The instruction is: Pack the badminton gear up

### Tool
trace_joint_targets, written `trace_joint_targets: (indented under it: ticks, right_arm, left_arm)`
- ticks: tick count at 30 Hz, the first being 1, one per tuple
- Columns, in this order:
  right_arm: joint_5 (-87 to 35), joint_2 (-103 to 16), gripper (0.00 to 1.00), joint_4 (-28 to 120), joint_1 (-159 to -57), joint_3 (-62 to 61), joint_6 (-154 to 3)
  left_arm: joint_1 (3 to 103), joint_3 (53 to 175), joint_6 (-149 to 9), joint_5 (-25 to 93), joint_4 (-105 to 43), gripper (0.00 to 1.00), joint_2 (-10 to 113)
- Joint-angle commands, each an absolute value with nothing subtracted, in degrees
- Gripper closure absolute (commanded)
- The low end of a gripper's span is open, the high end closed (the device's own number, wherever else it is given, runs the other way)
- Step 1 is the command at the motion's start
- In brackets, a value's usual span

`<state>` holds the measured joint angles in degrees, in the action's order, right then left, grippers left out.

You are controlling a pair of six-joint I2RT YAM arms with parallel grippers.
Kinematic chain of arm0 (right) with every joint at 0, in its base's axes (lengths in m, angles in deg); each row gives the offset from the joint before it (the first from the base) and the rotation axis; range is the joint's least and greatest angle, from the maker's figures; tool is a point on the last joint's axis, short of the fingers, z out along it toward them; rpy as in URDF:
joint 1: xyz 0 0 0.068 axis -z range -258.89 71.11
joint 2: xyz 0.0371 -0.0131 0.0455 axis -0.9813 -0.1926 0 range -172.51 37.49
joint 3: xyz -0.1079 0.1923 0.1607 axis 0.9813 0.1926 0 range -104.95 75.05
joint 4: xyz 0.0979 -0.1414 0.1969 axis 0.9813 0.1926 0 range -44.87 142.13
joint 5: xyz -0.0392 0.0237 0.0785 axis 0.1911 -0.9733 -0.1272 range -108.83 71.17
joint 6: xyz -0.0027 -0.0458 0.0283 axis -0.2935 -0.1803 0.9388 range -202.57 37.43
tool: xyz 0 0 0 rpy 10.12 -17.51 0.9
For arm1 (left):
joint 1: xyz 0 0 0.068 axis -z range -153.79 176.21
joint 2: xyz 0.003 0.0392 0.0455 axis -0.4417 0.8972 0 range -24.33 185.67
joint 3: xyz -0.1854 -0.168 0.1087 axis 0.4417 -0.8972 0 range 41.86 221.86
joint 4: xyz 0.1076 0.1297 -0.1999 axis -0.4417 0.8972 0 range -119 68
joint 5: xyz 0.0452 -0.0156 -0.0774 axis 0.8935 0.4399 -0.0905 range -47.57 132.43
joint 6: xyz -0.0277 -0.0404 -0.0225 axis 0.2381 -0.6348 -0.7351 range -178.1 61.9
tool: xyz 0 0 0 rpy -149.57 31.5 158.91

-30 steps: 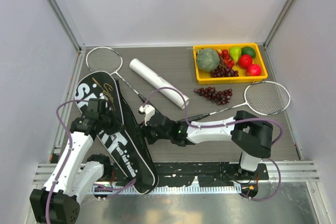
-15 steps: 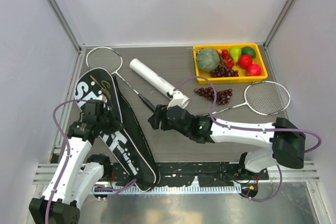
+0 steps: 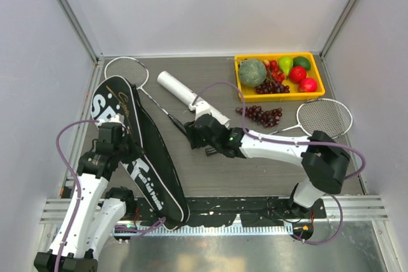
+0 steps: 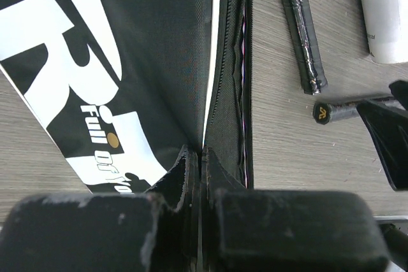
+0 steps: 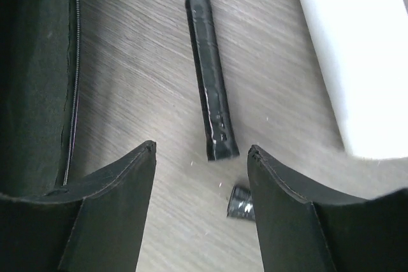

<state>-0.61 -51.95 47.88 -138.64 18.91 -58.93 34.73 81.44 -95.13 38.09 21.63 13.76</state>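
Observation:
The black bag (image 3: 141, 157) lettered "SPORT" lies along the left side, and my left gripper (image 3: 116, 134) is shut on its zipped edge (image 4: 224, 113). One silver-headed racket (image 3: 126, 71) lies at the back left, its black handle (image 5: 207, 93) ending right between the tips of my open right gripper (image 5: 201, 151). The other racket (image 3: 325, 118) lies at the right. Its handle butt (image 5: 241, 202) shows beside my right finger. The long white tube (image 3: 193, 99) rests just behind my right gripper (image 3: 191, 133). Nothing is held in the right jaws.
A yellow tray (image 3: 279, 97) of fruit stands at the back right, and a dark red grape bunch (image 3: 261, 114) lies on the table in front of it. Grey walls close in both sides.
My right gripper has swung back from the bag's edge to the racket handle ends. The bag has shifted toward the back, my left gripper still shut on it. A small white thing by the right gripper still shows.

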Motion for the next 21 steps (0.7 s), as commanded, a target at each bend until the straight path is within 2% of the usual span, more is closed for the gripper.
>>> trace_joint_targets:
  ticks: [1,11,21]
  right_arm:
    - [-2.7,-57.5,0.37,50.1,-138.1,10.7,-72.4]
    - [-9.4,-71.1,0.37,53.0,-136.9,0.5,-75.8]
    - [-8.5,-78.8,0.38,58.0,-136.7,-6.7,-75.8]
  left_arm:
    - [34.7,82.3,-94.7,38.7,19.0,1.00,12.5]
    - [34.7,81.4,-100.9,48.7,23.1,1.00,11.7]
    - [34.7,81.0,-102.7,50.2,23.1,1.00,10.5]
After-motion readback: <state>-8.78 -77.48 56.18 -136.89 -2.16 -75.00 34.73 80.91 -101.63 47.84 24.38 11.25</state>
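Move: The near racket's handle lies about 7 cm ahead of the right hand, 5 cm to its left and some 11 cm below. Beyond that handle, the white tube's middle is about 16 cm farther out and 4 cm to the right of it; the second racket's handle is roughly 15 cm to the right hand's right and 1 cm back. The bag's middle is about 25 cm left and 3 cm back. From the left hand, the near handle is about 14 cm ahead, 20 cm right and 13 cm below. Still pinching the bag's edge, the left hand carries it about 3 cm to the left, turning counter-clockwise some 10 degrees. The empty right hand first sweeps left and forward, then sinks about 8 cm towards the near racket's handle, wrist turning counter-clockwise and fingers tipping steeper, staying open to straddle the grip near its butt end. ##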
